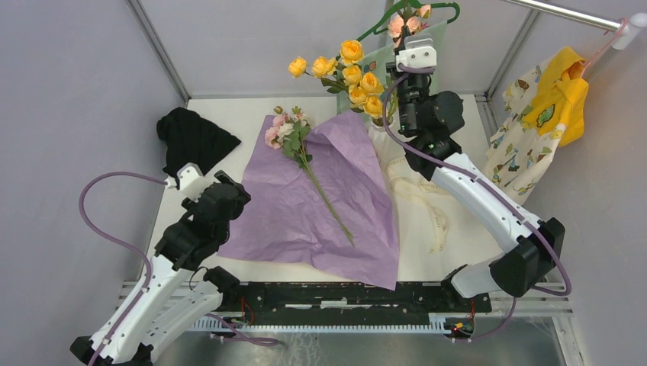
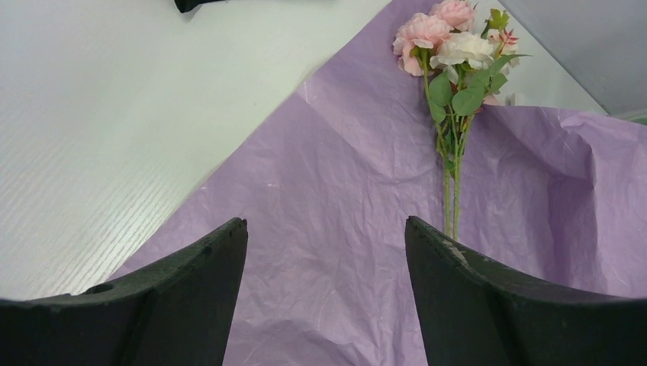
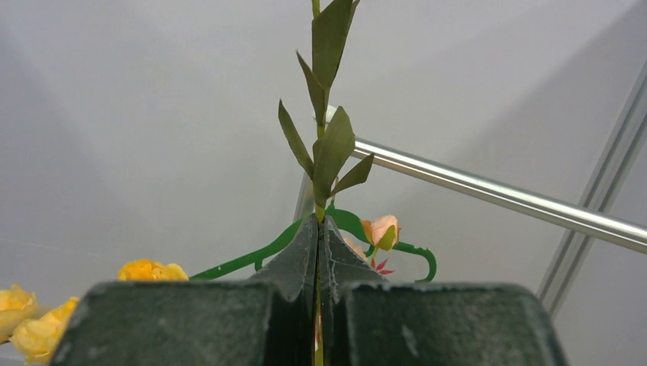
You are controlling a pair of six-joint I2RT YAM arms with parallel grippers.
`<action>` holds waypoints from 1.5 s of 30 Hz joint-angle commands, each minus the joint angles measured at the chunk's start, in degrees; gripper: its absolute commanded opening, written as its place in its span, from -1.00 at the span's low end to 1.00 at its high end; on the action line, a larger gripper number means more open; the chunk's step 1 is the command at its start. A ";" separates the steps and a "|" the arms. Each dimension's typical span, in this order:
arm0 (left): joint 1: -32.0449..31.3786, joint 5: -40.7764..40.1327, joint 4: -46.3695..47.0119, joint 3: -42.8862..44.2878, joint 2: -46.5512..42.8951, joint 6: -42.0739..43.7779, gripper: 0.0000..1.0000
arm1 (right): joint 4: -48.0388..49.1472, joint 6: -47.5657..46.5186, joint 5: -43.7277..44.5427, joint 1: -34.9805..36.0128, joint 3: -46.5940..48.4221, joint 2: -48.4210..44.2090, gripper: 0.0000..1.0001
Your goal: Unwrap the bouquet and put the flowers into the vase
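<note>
The purple wrapping paper (image 1: 320, 206) (image 2: 343, 168) lies spread flat on the table. One sprig of pink and cream flowers (image 1: 288, 133) (image 2: 450, 53) rests on it. My left gripper (image 1: 229, 194) (image 2: 326, 223) hovers open over the paper's left part, nothing between its fingers. Yellow roses (image 1: 355, 76) stand upright at the back. A bit of white under them looks like the vase (image 1: 379, 136), mostly hidden by the roses and my right arm. My right gripper (image 1: 412, 44) (image 3: 318, 225) is raised beside them, shut on the green stem of a peach rose sprig (image 1: 404, 24).
A black cloth (image 1: 191, 137) lies at the back left. Cream lace ribbon (image 1: 416, 194) trails right of the paper. A green hanger (image 1: 416, 8) (image 3: 252, 259) and a metal rail (image 3: 496, 194) are behind my right gripper. A yellow child's garment (image 1: 553, 107) hangs at the right.
</note>
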 commanded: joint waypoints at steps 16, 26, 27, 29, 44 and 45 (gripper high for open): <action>-0.10 -1.16 4.02 0.05 2.60 -0.78 0.63 | 2.64 -0.96 -4.16 -2.18 9.82 6.00 -1.00; -0.10 -0.57 4.67 -0.03 3.61 -0.54 0.63 | 3.99 -0.34 -4.02 -2.38 4.75 4.41 -0.99; -0.07 -0.52 4.69 -0.07 3.65 -0.52 0.63 | 4.34 0.04 -3.86 -2.44 3.65 4.03 -1.00; -0.10 -0.35 4.68 0.08 3.70 -0.37 0.63 | 4.86 0.87 -3.92 -2.53 1.45 3.29 -0.99; -0.13 -0.49 4.59 -0.25 2.88 -0.22 0.63 | 7.42 5.46 -5.71 -3.03 -7.24 0.48 -1.00; -0.08 -0.42 4.59 -0.24 2.95 -0.30 0.63 | 7.23 5.71 -6.01 -3.03 -7.07 -0.05 -1.00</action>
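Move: The right gripper holds a leafy flower stem high above the vase, whose middle lies about 2 cm ahead of it, 2 cm to its left and some 42 cm below. The vase's yellow flowers are roughly 11 cm left and 3 cm ahead, its peach flowers about 9 cm ahead and 3 cm right, both some 8 cm lower. From the left hand the vase is about 18 cm ahead, 39 cm right and 9 cm below. Keep the right fingers shut on the stem and ease the gripper forward about 3 cm over the vase, bobbing up a couple of centimetres on the way. Then lower it some 8 cm, drifting slightly left and tipping the fingers a few degrees downward, to bring the stem down between the yellow and peach flowers. ##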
